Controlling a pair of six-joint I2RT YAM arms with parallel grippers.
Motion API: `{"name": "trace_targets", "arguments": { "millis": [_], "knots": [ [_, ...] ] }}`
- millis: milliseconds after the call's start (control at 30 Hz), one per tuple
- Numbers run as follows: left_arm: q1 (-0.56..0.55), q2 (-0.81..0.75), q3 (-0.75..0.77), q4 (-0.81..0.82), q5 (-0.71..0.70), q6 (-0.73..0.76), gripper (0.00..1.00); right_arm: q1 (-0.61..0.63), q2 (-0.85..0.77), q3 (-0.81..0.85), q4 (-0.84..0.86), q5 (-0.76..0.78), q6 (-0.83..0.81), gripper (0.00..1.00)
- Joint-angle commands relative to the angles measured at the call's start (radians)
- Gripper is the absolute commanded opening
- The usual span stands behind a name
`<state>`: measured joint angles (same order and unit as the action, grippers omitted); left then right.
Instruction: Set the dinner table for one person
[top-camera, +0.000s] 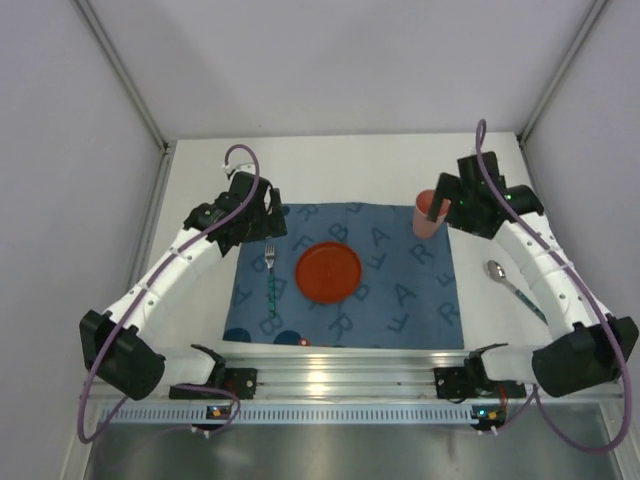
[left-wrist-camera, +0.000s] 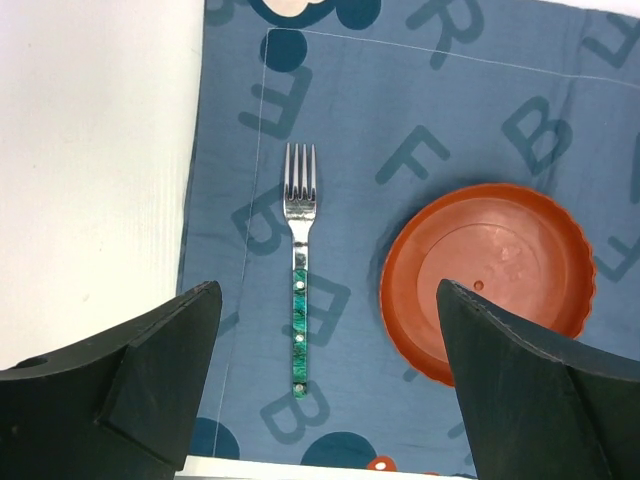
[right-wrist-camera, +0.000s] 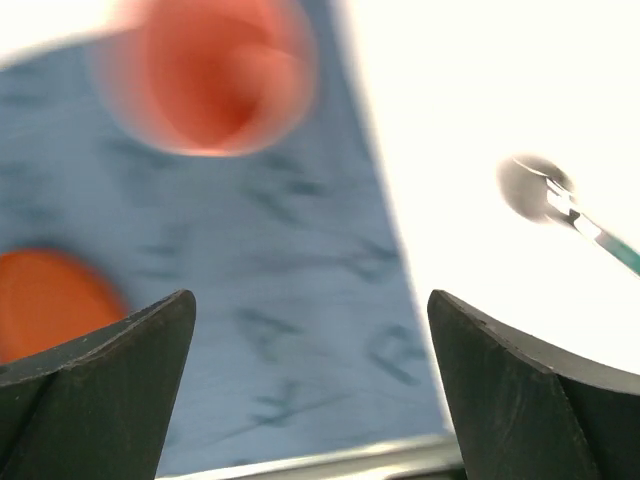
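Observation:
On the white dinner table (top-camera: 330, 170) lies a blue letter-printed mat (top-camera: 400, 300). An orange plate (top-camera: 328, 272) sits at the mat's middle, and a fork (top-camera: 270, 282) with a green handle lies left of it. A pinkish-red cup (top-camera: 430, 218) stands upright at the mat's far right corner. A spoon (top-camera: 508, 282) rests on the bare table right of the mat. My left gripper (top-camera: 272, 222) hovers open above the fork (left-wrist-camera: 300, 270), with the plate (left-wrist-camera: 490, 280) to its right. My right gripper (top-camera: 442, 196) is open just beside the cup (right-wrist-camera: 215, 75), holding nothing; the spoon (right-wrist-camera: 560, 205) shows blurred.
The ribbed aluminium rail (top-camera: 330, 385) runs along the near edge between the arm bases. Pale walls enclose the table on the left, right and far sides. Bare table (left-wrist-camera: 90, 150) lies left of the mat (left-wrist-camera: 400, 120).

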<state>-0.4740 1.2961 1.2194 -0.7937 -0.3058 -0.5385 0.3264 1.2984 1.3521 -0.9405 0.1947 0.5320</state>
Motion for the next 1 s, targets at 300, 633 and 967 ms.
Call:
{"name": "trace_targets", "arguments": {
  "millis": [300, 633, 967],
  "knots": [
    [0.002, -0.035, -0.049, 0.036, 0.025, 0.012, 0.94, -0.480, 0.182, -0.295, -0.043, 0.199, -0.167, 1.00],
    [0.003, -0.044, -0.061, 0.011, -0.004, -0.005, 0.94, -0.659, 0.383, -0.280, 0.043, 0.062, -0.213, 1.00],
    [0.014, -0.009, -0.067, 0.044, -0.010, -0.020, 0.93, -0.661, 0.541, -0.258, 0.077, 0.029, -0.218, 0.97]
  ]
}}
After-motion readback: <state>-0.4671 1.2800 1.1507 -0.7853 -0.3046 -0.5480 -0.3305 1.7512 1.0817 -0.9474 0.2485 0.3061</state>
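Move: Back and to the right of the right hand lies the spoon, about 10 cm nearer the base, 19 cm to the right and some 22 cm below. The cup stands about 5 cm ahead of that hand and 5 cm to its left, its middle 16 cm down; the plate lies 28 cm left, 6 cm back and 21 cm down. From the left hand, the spoon is roughly 62 cm right, 10 cm back and 19 cm below. Swinging away from the cup, the right hand goes quickly about 20 cm right and 20 cm down, drawing back some 9 cm towards the spoon, and slows just above it. Its wrist tips about 45 degrees until the fingers point nearly straight down, also turning clockwise; the fingers stay wide open, one towards the bowl and one towards the handle end, not yet gripping. ##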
